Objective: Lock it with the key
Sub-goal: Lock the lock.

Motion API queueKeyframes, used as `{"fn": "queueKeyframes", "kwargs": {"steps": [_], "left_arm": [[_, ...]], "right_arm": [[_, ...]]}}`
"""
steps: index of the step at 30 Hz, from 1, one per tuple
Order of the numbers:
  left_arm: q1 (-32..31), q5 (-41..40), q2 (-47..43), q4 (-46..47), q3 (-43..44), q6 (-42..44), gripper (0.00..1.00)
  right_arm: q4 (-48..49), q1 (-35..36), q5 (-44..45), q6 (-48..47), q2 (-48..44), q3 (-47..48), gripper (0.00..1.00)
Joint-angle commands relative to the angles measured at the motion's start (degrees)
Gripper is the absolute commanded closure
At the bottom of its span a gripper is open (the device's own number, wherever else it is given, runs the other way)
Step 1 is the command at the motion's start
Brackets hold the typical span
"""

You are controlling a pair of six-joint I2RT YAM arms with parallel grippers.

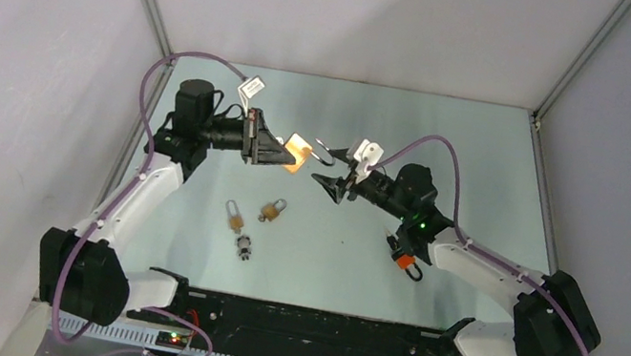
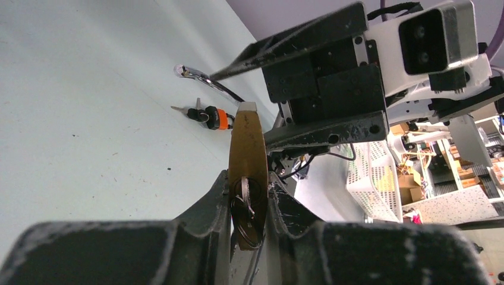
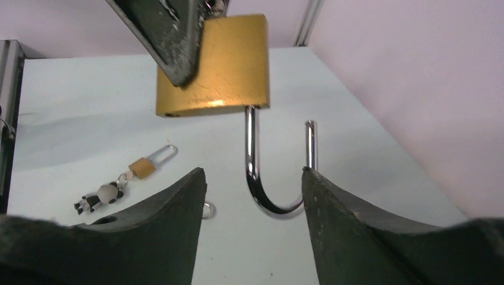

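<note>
My left gripper (image 1: 282,155) is shut on the body of a large brass padlock (image 1: 298,151), holding it in the air. In the left wrist view the padlock (image 2: 247,142) stands edge-on between my fingers, and a key (image 2: 250,199) with a ring sits in its underside. The chrome shackle (image 3: 276,178) hangs open, its free end out of the body. My right gripper (image 3: 254,172) is open around the shackle's bend, with the right fingertip (image 3: 315,178) at the free leg and the left one apart from it.
On the table lie a small brass padlock (image 1: 234,218), another small one (image 1: 271,209), a panda charm (image 1: 244,247) and an orange and black padlock with keys near the right arm. Grey walls enclose the table.
</note>
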Motion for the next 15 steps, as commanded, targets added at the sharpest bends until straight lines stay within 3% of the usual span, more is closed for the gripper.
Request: {"fn": "queueKeyframes", "kwargs": {"steps": [1, 8, 11, 15], "left_arm": [[0.2, 4.2, -3.3, 3.4, 3.4, -2.5, 1.0], [0.2, 4.3, -4.0, 3.5, 4.0, -1.8, 1.0], [0.2, 3.6, -4.5, 3.7, 3.9, -0.7, 1.0], [0.1, 1.8, -5.5, 4.9, 2.9, 1.0, 1.0]], "right_arm": [[8.7, 1.6, 3.6, -5.4, 0.6, -0.5, 0.44], [7.2, 0.8, 3.5, -2.1, 0.8, -0.4, 0.75], [3.5, 0.1, 2.0, 1.9, 0.2, 1.0, 1.0], [-0.1, -1.6, -3.5, 10.3, -1.0, 2.8, 1.0]]}}
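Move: The right hand stands open with its fingers already straddling the shackle of the lock; the shackle loop's middle is about 1 cm ahead and 1 cm to the left, roughly level. The lock's brass body sits about 6 cm to the right hand's left and 1 cm ahead, and a small padlock lies on the table some 9 cm to its left, 3 cm back and 24 cm below. From the left hand, which holds the brass body, the shackle is some 7 cm to the right and 1 cm ahead. The right hand shuts its fingers from about two thirds open to almost closed and pinches the U-bend of the shackle, coming up only about 1 cm and edging left towards the brass body as it does so. The left hand stays practically in place with its grip unchanged, its fingers still holding the body while the closing fingers bring the shackle's free leg round the long one. ##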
